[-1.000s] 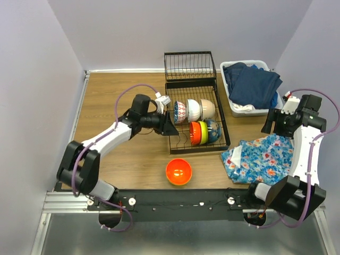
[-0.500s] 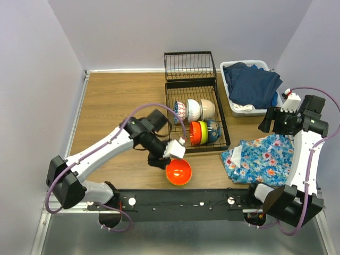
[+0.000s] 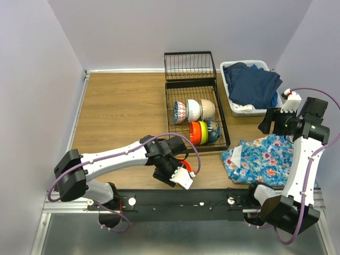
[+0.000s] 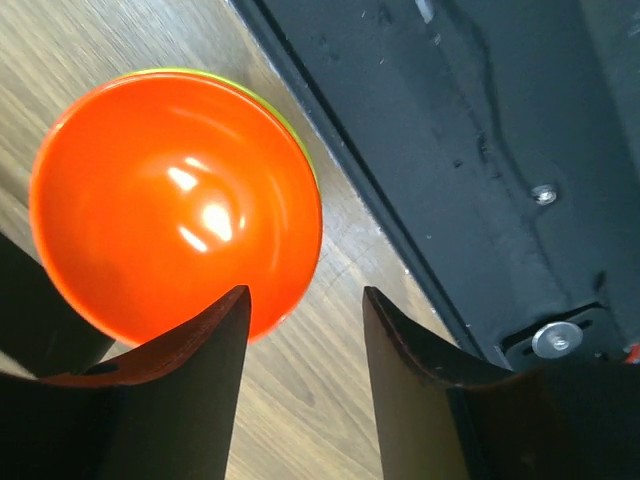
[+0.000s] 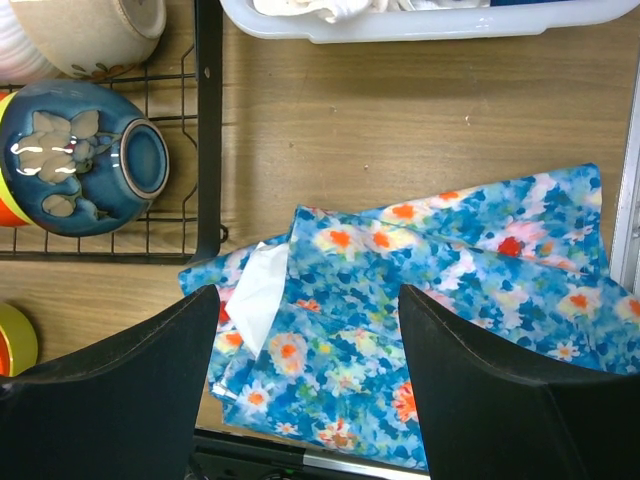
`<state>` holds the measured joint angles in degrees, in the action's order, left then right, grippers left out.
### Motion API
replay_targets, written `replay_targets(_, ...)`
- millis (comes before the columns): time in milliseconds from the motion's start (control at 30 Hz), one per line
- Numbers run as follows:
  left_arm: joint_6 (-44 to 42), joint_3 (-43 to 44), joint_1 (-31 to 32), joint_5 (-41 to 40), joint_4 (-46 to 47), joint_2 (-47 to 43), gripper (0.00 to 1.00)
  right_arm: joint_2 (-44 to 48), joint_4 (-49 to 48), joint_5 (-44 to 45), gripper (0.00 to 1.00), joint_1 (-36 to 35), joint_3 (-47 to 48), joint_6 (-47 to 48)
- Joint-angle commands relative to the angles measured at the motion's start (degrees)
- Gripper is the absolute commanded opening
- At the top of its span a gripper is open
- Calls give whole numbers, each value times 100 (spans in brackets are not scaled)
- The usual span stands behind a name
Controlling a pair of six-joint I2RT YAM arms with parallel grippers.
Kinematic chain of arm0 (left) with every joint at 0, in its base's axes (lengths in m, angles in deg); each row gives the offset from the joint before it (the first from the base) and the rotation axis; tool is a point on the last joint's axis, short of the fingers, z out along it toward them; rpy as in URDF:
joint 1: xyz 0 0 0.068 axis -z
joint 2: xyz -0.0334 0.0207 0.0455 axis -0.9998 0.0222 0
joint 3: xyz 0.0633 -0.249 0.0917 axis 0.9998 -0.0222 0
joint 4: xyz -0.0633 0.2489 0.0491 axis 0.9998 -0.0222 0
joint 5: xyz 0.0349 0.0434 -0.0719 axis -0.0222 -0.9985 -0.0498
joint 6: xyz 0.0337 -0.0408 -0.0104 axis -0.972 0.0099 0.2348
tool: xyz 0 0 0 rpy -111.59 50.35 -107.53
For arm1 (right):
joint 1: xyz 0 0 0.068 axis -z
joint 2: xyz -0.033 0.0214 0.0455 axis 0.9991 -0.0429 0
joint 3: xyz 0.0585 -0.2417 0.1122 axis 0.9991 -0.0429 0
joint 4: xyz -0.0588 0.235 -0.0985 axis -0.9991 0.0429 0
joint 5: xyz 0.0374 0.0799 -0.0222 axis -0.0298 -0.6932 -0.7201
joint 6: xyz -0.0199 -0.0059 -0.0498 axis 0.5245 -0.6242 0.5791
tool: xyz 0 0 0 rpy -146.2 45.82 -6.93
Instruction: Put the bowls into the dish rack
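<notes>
An orange bowl (image 4: 175, 200) with a lime outer rim sits on the wood near the front rail. My left gripper (image 4: 305, 300) is open just above it, its left finger (image 4: 190, 380) over the bowl's near rim and bare wood between the jaws. From above the left gripper (image 3: 178, 169) hides most of this bowl (image 3: 184, 161). The black dish rack (image 3: 221, 114) holds patterned (image 3: 179, 112), white (image 3: 193, 110), cream (image 3: 207, 108), orange (image 3: 195, 133), lime (image 3: 203, 133) and blue (image 3: 213, 131) bowls on edge. My right gripper (image 3: 268, 122) is open and empty.
A floral cloth (image 5: 440, 300) lies under my right gripper (image 5: 305, 300), right of the rack (image 5: 208, 130). A white tub (image 3: 234, 106) of dark clothes stands at the back right. The black front rail (image 4: 450, 150) runs close beside the orange bowl.
My left arm swung from the rack down to the front orange bowl and now covers it. The right arm hardly moved.
</notes>
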<state>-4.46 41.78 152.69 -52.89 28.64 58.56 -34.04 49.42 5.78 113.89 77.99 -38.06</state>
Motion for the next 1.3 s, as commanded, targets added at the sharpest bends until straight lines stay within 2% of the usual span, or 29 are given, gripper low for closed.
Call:
replay_targets(0,-110,-233,230,-627,419,199,54,134,42,-145,80,-24,-100,35)
replay_targets(200,-295,-330,327,-865,446,225,43,152,42,-128,80,-60,-170,35)
replay_targets(433,-348,-330,362,-962,508,217,20,82,25,-128,80,-60,-170,35)
replay_targets(533,-348,-260,362,-988,473,208,14,64,-2,-137,80,-60,-188,26)
replay_targets(767,-349,100,362,-1015,77,32,11,-15,-19,-145,80,-60,-162,35)
replay_targets(1000,-181,425,354,-1094,-151,-117,4,-85,-81,-198,80,-51,-109,-18)
replay_targets(1167,-120,943,327,-831,-477,-644,0,-164,-46,-163,80,-60,-21,-9)
replay_targets(1233,90,1032,118,-690,-241,-837,0,-199,-72,-128,80,-60,5,-44)
replay_targets(1267,474,1145,-6,-611,-100,-856,0,-252,-90,-119,80,-60,49,-114)
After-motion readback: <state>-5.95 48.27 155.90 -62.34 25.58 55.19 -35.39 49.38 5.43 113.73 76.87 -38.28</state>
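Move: The orange bowl on the table sits nested in a green bowl; its middle is about 6 cm right of the left hand, 3 cm ahead and 5 cm below, the green bowl's about 1 cm lower. The dish rack's middle is some 28 cm ahead and 14 cm right of that hand, with the racked orange bowl about 19 cm ahead and 13 cm right. From the right hand the table's orange bowl lies roughly 40 cm left, 15 cm back and 17 cm below. With its open fingers straddling the left, near side of the orange bowl's rim, the left hand sinks nearly 3 cm, easing about 1 cm forward, then stays low while the fingers shut and pinch the rim, one inside the bowl and one outside. Keeping that pinch, it rises about 7 cm, slowly and then faster, drifting slightly forward as the wrist brings the back-slanted fingers some 10 degrees closer to straight down, and draws the orange bowl up out of the green one. ##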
